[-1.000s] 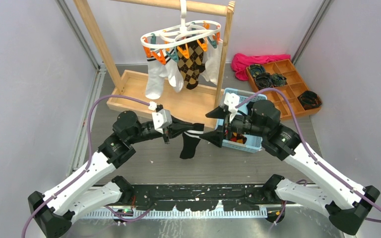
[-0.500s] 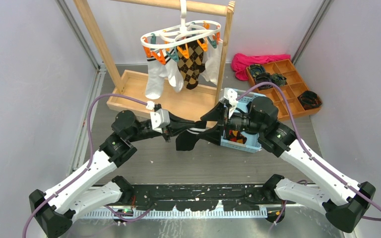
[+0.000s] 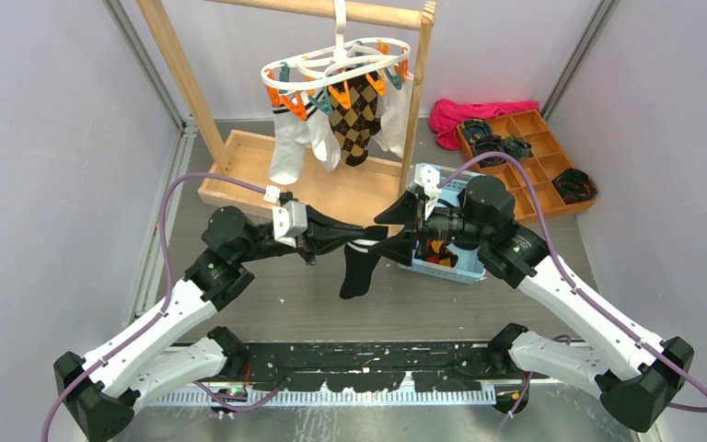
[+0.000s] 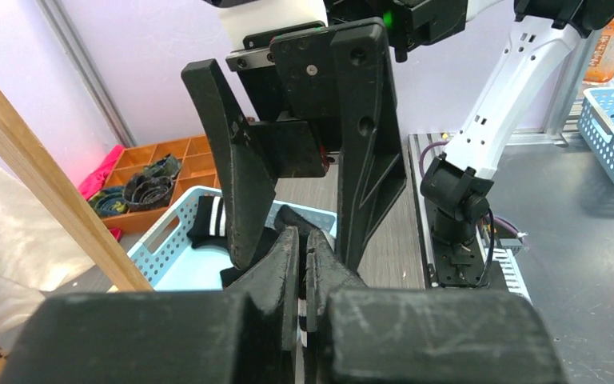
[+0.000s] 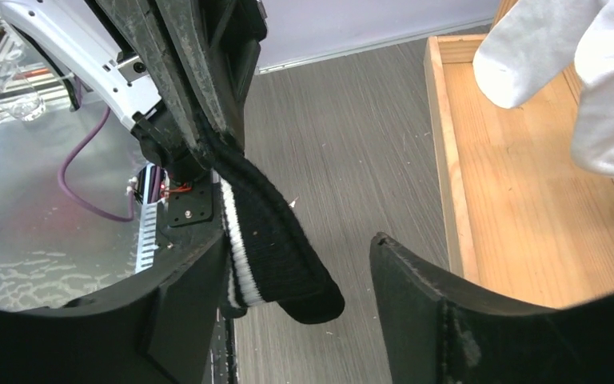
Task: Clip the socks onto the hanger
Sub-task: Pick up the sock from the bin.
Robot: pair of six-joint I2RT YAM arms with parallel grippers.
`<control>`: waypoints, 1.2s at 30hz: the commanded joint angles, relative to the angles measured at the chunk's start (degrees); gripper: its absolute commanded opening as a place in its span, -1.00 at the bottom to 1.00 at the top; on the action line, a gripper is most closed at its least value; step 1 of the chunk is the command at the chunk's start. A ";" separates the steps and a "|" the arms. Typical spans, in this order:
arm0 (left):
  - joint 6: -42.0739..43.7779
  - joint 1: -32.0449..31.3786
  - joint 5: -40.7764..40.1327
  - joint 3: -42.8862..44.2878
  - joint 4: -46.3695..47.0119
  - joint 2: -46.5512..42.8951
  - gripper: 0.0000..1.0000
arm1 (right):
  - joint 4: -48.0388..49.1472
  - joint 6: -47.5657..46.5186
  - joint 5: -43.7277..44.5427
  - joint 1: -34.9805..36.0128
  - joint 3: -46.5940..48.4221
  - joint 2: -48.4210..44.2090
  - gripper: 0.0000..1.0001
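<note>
A black sock [image 3: 354, 272] with white cuff stripes hangs above the table, and my left gripper [image 3: 365, 234] is shut on its cuff. In the left wrist view the striped cuff [image 4: 302, 298] is pinched between the closed left gripper [image 4: 304, 237]. My right gripper [image 3: 388, 235] faces it, open, one finger on each side of the cuff. In the right wrist view the sock [image 5: 276, 240] sits between the spread right gripper [image 5: 296, 252], close to the left finger. Another black striped sock [image 4: 208, 228] lies in the blue basket [image 4: 164, 240]. The white hanger [image 3: 341, 63] hangs at the back.
White socks [image 3: 290, 147] and argyle socks [image 3: 357, 115] hang clipped on the hanger, inside the wooden rack [image 3: 239, 175]. The blue basket [image 3: 451, 269] sits under my right wrist. At the back right are an orange divided tray [image 3: 534, 152] and a pink cloth [image 3: 479, 115].
The right gripper has narrowed a little, and its fingers now flank the cuff. The sock swung left, then hangs straight again. The left gripper stays shut.
</note>
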 commanded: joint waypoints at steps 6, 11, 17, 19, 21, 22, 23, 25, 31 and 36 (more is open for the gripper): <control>-2.01 0.14 0.95 1.83 5.62 -0.28 -1.00 | -1.89 -4.42 -3.48 -0.28 5.27 -0.14 -0.06; -2.19 0.14 0.38 1.51 6.08 -0.15 -1.00 | -2.91 -5.52 -4.50 -0.21 6.72 -0.09 -0.56; -2.20 0.14 -1.39 0.94 6.71 -0.37 -0.99 | -4.74 -7.69 -3.69 -0.03 8.14 0.06 -0.98; -2.40 0.14 -1.77 0.80 6.65 -0.37 -0.99 | -5.25 -8.47 -3.33 0.08 8.42 0.00 -0.98; -2.72 0.14 -2.68 0.76 5.99 -0.64 -0.77 | -6.89 -10.37 -2.92 0.12 9.15 -0.03 -0.98; -3.26 0.10 -3.71 0.69 5.34 -0.88 -0.54 | -8.35 -11.98 -2.74 0.11 9.69 -0.07 -0.98; -3.75 0.13 -4.64 0.30 4.63 -1.39 -0.36 | -9.78 -13.74 -2.39 0.11 10.35 0.03 -0.98; -4.29 0.14 -5.69 -0.74 3.50 -2.65 -0.07 | -12.69 -18.13 -2.00 0.13 11.50 0.08 -0.98; -5.97 0.14 -9.41 -5.23 3.84 -7.31 0.21 | -14.17 -20.17 -1.68 0.08 12.64 0.35 -0.98; -9.32 0.14 -12.28 -8.58 11.86 -6.71 0.23 | -13.49 -19.79 -2.33 0.30 13.34 1.09 -0.98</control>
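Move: The black striped sock hangs pinched by its cuff in the left hand; its middle is roughly 7 cm below that hand, 1 cm back and 1 cm right. From the open right hand, whose fingers straddle the cuff, the sock's middle is about 3 cm left, 1 cm back and 6 cm below. The blue bin lies some 13 cm ahead, 17 cm right and 30 cm below the right hand; the argyle sock in the bin is 7 cm ahead, 15 cm right and 29 cm below. Right hand rises about 3 cm, pinching the black sock's cuff; left hand opens, letting go, easing left. ##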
